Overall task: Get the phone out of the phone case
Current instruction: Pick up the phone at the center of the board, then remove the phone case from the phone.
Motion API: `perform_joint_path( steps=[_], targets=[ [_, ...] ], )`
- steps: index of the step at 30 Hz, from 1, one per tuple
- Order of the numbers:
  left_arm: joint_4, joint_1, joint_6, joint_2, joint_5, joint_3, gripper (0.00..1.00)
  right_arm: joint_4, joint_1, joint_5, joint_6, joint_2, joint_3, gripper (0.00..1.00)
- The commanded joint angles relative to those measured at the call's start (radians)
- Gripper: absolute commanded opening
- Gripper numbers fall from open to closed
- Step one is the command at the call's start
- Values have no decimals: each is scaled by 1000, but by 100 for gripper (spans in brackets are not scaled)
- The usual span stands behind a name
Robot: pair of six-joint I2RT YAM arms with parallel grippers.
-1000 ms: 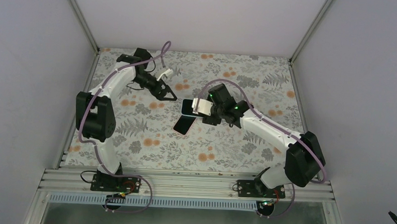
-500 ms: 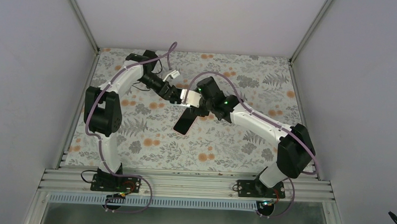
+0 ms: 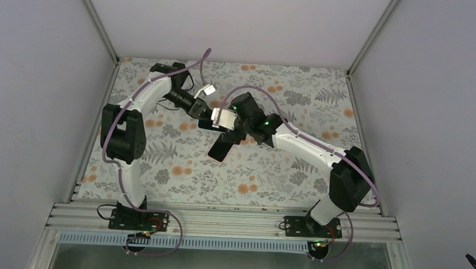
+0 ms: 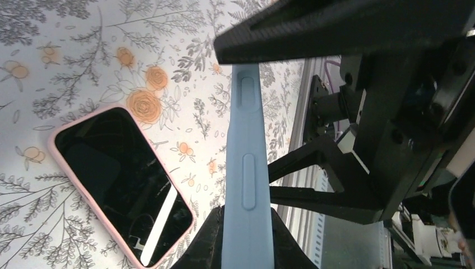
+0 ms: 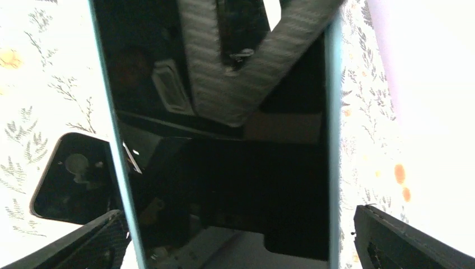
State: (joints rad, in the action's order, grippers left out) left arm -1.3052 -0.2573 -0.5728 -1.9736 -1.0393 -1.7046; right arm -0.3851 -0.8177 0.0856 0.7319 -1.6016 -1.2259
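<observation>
A phone [image 5: 224, 168] with a black screen sits in a light blue case [image 4: 246, 140] and is held in the air above the table's middle. My left gripper [image 4: 246, 216] is shut on one long edge of the case, near its side buttons. In the top view the left gripper [image 3: 204, 112] meets the right gripper [image 3: 227, 120] there. The right gripper [image 5: 238, 213] straddles the phone's width. Its right finger [image 5: 403, 238] stands off the case edge with a gap, and the left finger [image 5: 95, 241] is close to the other edge. The back of the case is hidden.
A second phone with a pink rim [image 4: 120, 179] lies screen up on the flowered table [image 3: 282, 172], just below the held one [image 3: 221, 149]. The left arm reaches in from the back left. White walls and metal posts enclose the table.
My left gripper moved a little and shut on the blue case's edge. The right gripper carried the phone left toward it and spread its jaws wider.
</observation>
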Motion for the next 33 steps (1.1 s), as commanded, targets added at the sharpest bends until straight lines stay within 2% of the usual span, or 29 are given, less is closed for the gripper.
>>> perform_joint_path(
  steps=[1,7,11,14,19,25,33],
  targets=[
    [-52,-13,-119,56,-53,-15,2,-74,64,-198,-45,64,-60,100],
    [-50,-42,-247,190,87,40,2,-422,224,-596,104,72,-122,100],
    [18,-110,-281,316,240,99,2,-619,251,-722,210,29,-168,100],
    [57,-151,-298,385,265,138,2,-639,251,-758,220,12,-186,100],
    [54,-202,-291,384,313,159,2,-637,254,-766,219,-16,-212,100],
    [79,-229,-270,406,327,201,2,-680,269,-786,245,-55,-247,99],
    [59,-243,-275,423,320,183,2,-731,277,-793,286,-123,-261,95]
  ],
)
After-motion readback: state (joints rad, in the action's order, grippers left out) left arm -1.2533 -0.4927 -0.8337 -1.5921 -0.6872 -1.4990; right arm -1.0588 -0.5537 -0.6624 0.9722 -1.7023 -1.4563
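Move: The blue-cased phone is already pinched at one end by the left gripper. Its middle is about 4 cm to the right of the left hand and a couple of centimetres lower. From the right hand, whose fingers have just loosened around its free half, the middle is some 3 cm to the left, at about the same height. The pink-cased phone lies on the table below, about 3 cm right of the left hand and 17 cm down. Keep the left gripper shut on the blue-cased phone and draw it back about 9 cm, arching up and then partly down, while rolling the wrist some 35 degrees. Bring the wide-open right gripper free of the phone, up and to the right. Then swing it back some 7 cm, tipping the wrist nearly 40 degrees, and ease it down so its fingers straddle the free end without closing. ##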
